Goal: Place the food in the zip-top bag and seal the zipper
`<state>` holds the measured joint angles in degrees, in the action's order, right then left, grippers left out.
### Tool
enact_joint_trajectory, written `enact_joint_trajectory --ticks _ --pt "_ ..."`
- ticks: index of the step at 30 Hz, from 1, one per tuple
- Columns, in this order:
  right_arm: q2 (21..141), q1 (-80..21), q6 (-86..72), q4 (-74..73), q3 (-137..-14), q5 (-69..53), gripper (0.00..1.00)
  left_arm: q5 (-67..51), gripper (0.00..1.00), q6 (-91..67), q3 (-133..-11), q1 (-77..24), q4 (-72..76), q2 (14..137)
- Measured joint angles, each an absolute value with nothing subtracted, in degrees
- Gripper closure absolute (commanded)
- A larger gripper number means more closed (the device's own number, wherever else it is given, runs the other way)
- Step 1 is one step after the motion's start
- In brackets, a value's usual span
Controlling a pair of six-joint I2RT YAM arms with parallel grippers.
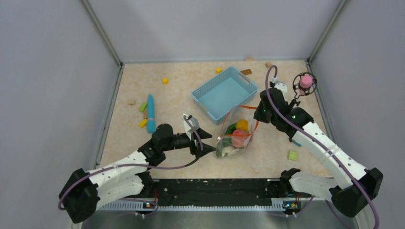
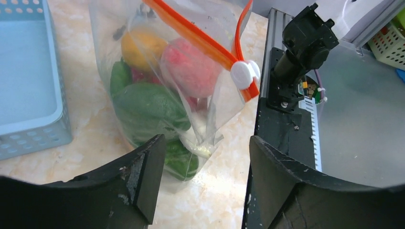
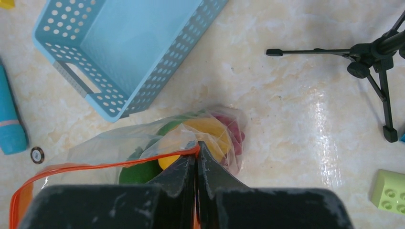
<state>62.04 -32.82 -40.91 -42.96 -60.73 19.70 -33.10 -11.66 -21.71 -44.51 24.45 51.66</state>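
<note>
The clear zip-top bag [image 1: 235,137] lies on the table with food inside: a yellow-orange fruit [image 1: 242,125], a pink-red one [image 2: 190,67] and a green pepper [image 2: 145,102]. Its orange zipper [image 2: 196,36] carries a white slider [image 2: 242,75] at the near end. My right gripper [image 1: 260,112] is shut on the zipper strip [image 3: 143,162] at the bag's far end, pinching it at the fingertips. My left gripper [image 2: 203,183] is open just short of the bag.
A light-blue mesh basket [image 1: 212,80] stands just behind the bag. A long light-blue stick [image 1: 151,113] and small blocks [image 1: 143,107] lie to the left. A green block [image 1: 293,155] and a small tripod stand [image 1: 304,83] are on the right. The black rail [image 2: 277,124] runs along the near edge.
</note>
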Motion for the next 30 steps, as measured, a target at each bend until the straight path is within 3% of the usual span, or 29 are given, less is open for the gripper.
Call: enact_joint_trajectory --ticks 8,12,21,27,30 --pt "60.1 -32.8 -41.2 -41.9 -59.1 19.0 1.00 -27.8 0.31 -8.1 -22.5 -53.1 29.5 56.1" --pt "59.3 -32.8 -41.6 -41.8 -58.4 18.6 1.00 -22.7 0.40 -4.5 -24.1 -57.7 29.5 57.6" --pt "57.2 -32.8 -42.1 -41.8 -57.7 17.7 1.00 -13.0 0.48 0.3 -26.6 -58.0 30.3 61.8" --pt "57.1 -32.8 -42.1 -41.7 -57.0 17.2 1.00 -13.5 0.49 1.0 -27.3 -58.0 30.5 62.8" --pt "57.1 -32.8 -42.1 -41.8 -56.6 16.8 1.00 -14.9 0.58 1.2 -27.3 -58.0 30.5 62.6"
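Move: The white slider, at the near-left corner of the zip-top bag's open orange zipper, sits about 4 cm to the left hand's right, 2 cm farther out and a couple of centimetres above it. In the bag, the peach lies some 14 cm to that hand's right, level with it fore and aft and 12 cm lower; the blue basket's middle is about 24 cm ahead, 7 cm right and 14 cm below. From the right hand the slider is roughly 16 cm left and 9 cm back, at about the same height. The slider corner of the bag is approached by the left hand, which goes about 5 cm right, swinging a couple of centimetres back and then forward again as it rolls some 15 degrees about its pointing direction. Its fingers narrow from well open to about half, without closing on the slider. The right hand keeps its pinch on the zipper's far-right end and eases slightly back. ##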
